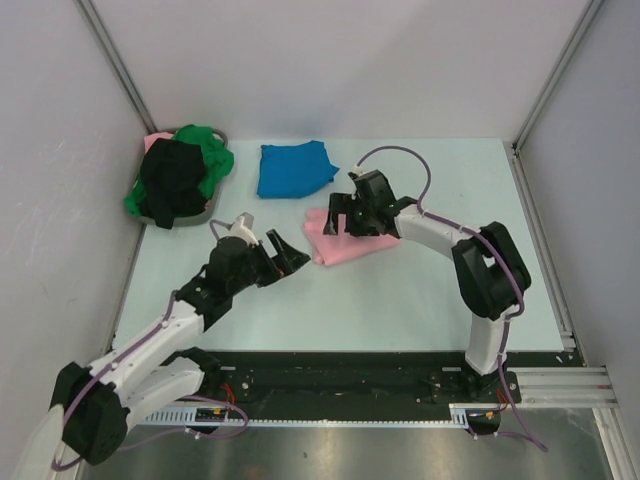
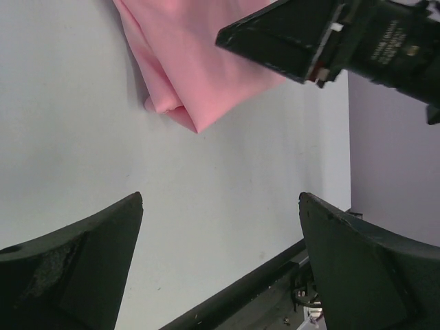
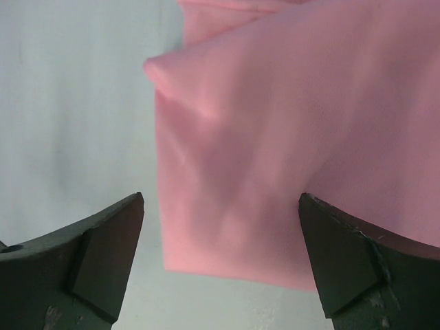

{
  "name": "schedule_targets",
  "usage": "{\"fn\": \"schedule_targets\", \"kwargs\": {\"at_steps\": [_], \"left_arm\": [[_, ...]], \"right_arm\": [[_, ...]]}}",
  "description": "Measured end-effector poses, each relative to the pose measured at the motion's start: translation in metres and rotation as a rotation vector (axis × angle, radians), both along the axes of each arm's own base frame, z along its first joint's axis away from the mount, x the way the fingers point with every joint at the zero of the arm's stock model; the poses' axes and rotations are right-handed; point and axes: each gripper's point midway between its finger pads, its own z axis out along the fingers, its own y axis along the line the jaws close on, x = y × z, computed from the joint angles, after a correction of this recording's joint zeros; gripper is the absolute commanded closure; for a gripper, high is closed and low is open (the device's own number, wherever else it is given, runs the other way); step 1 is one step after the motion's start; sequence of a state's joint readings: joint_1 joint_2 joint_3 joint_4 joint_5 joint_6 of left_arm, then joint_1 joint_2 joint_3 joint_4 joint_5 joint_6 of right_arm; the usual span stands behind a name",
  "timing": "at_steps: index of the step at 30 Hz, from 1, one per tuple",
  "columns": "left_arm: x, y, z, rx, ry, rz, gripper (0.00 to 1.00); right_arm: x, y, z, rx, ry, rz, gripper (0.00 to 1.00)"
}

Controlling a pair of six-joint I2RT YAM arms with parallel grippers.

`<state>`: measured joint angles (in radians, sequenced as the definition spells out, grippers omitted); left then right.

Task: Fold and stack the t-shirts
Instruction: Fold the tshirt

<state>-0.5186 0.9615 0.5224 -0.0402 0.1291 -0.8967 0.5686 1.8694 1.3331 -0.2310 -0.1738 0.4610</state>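
A folded light pink t-shirt point(image 1: 345, 243) lies mid-table, also seen in the left wrist view point(image 2: 199, 62) and filling the right wrist view point(image 3: 275, 137). My right gripper point(image 1: 345, 214) hovers open over its far edge, jaws wide, nothing between them point(image 3: 220, 206). My left gripper point(image 1: 287, 254) stands open just left of the pink shirt, over bare table point(image 2: 220, 206); the right gripper point(image 2: 323, 34) shows in its view. A folded bright blue t-shirt point(image 1: 295, 168) lies behind. A green t-shirt point(image 1: 212, 152) and a black t-shirt point(image 1: 175, 180) sit crumpled in the basket.
The grey round basket point(image 1: 207, 211) stands at the back left by the wall, a bit of pink cloth point(image 1: 155, 140) at its far rim. Grey walls close in the table on three sides. A black rail point(image 1: 350, 375) runs along the near edge.
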Motion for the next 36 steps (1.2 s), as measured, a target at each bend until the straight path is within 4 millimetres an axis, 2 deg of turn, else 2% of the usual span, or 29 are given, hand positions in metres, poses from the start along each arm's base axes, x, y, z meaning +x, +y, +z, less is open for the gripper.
{"fn": "schedule_targets", "kwargs": {"at_steps": [3, 6, 9, 12, 15, 18, 21, 23, 27, 29, 30, 32, 34, 36], "left_arm": [[-0.006, 0.008, 0.010, 0.002, -0.037, 0.015, 0.00], [-0.011, 0.014, 0.012, 0.012, -0.050, 0.018, 0.00], [-0.015, 0.015, 0.003, 0.023, -0.029, 0.010, 0.00], [-0.021, 0.017, -0.015, 0.046, 0.011, -0.001, 0.00], [-0.026, 0.018, -0.032, 0.067, 0.053, -0.007, 0.00], [-0.028, 0.018, -0.037, 0.071, 0.068, -0.014, 0.00], [-0.029, 0.017, -0.036, 0.069, 0.066, -0.019, 0.00], [-0.029, 0.017, -0.036, 0.070, 0.065, -0.023, 0.00], [-0.028, 0.016, -0.039, 0.072, 0.071, -0.029, 0.00], [-0.028, 0.016, -0.042, 0.078, 0.082, -0.029, 0.00], [-0.028, 0.016, -0.044, 0.082, 0.088, -0.029, 0.00], [-0.029, 0.017, -0.047, 0.089, 0.098, -0.027, 0.00], [-0.029, 0.020, -0.051, 0.104, 0.110, -0.016, 0.00], [-0.027, 0.025, -0.054, 0.121, 0.123, 0.002, 0.00]], "right_arm": [[-0.002, 0.003, -0.020, -0.020, 0.034, 0.005, 0.00], [0.000, 0.006, -0.054, -0.054, 0.068, -0.003, 0.00], [0.016, 0.009, -0.053, -0.043, 0.023, -0.034, 0.00], [0.030, 0.015, -0.054, -0.023, -0.021, -0.054, 0.00], [0.035, 0.016, -0.051, -0.016, -0.043, -0.064, 0.00], [0.033, 0.014, -0.045, -0.024, -0.058, -0.068, 0.00], [0.020, 0.004, -0.026, -0.073, -0.081, -0.058, 0.00], [0.015, -0.004, 0.004, -0.109, -0.138, -0.046, 0.00], [-0.001, -0.015, 0.081, -0.218, -0.311, -0.005, 0.00], [-0.015, -0.015, 0.105, -0.305, -0.388, 0.031, 0.00], [-0.024, -0.014, 0.109, -0.365, -0.419, 0.053, 0.00], [-0.044, -0.010, 0.102, -0.499, -0.465, 0.114, 0.00], [-0.068, -0.010, 0.076, -0.674, -0.503, 0.211, 0.00], [-0.094, -0.015, 0.040, -0.828, -0.523, 0.331, 0.00]]}}
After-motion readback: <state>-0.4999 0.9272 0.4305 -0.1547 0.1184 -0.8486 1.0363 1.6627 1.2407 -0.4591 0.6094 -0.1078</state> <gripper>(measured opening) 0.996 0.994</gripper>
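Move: The open right hand hangs over the pink t-shirt's left part, about 5 cm above the cloth. The middle of the folded pink t-shirt is some 4 cm to its right and 2 cm farther out. Its near-left corner is roughly 6 cm back and 4 cm left of the hand; the blue t-shirt lies 22 cm ahead and 10 cm left. From the left hand, the pink t-shirt's middle is about 13 cm ahead, 14 cm right and 10 cm below. With fingers wide open, the right hand dips some 5 cm to the level of the pink t-shirt and goes forward 3–4 cm there. It then lifts high and draws back past the t-shirt's near edge, sinking again, while the fingers swing clockwise from forward-left to nearly straight forward and the wrist rolls. The open left hand eases back and left, ending about 5 cm lower. ##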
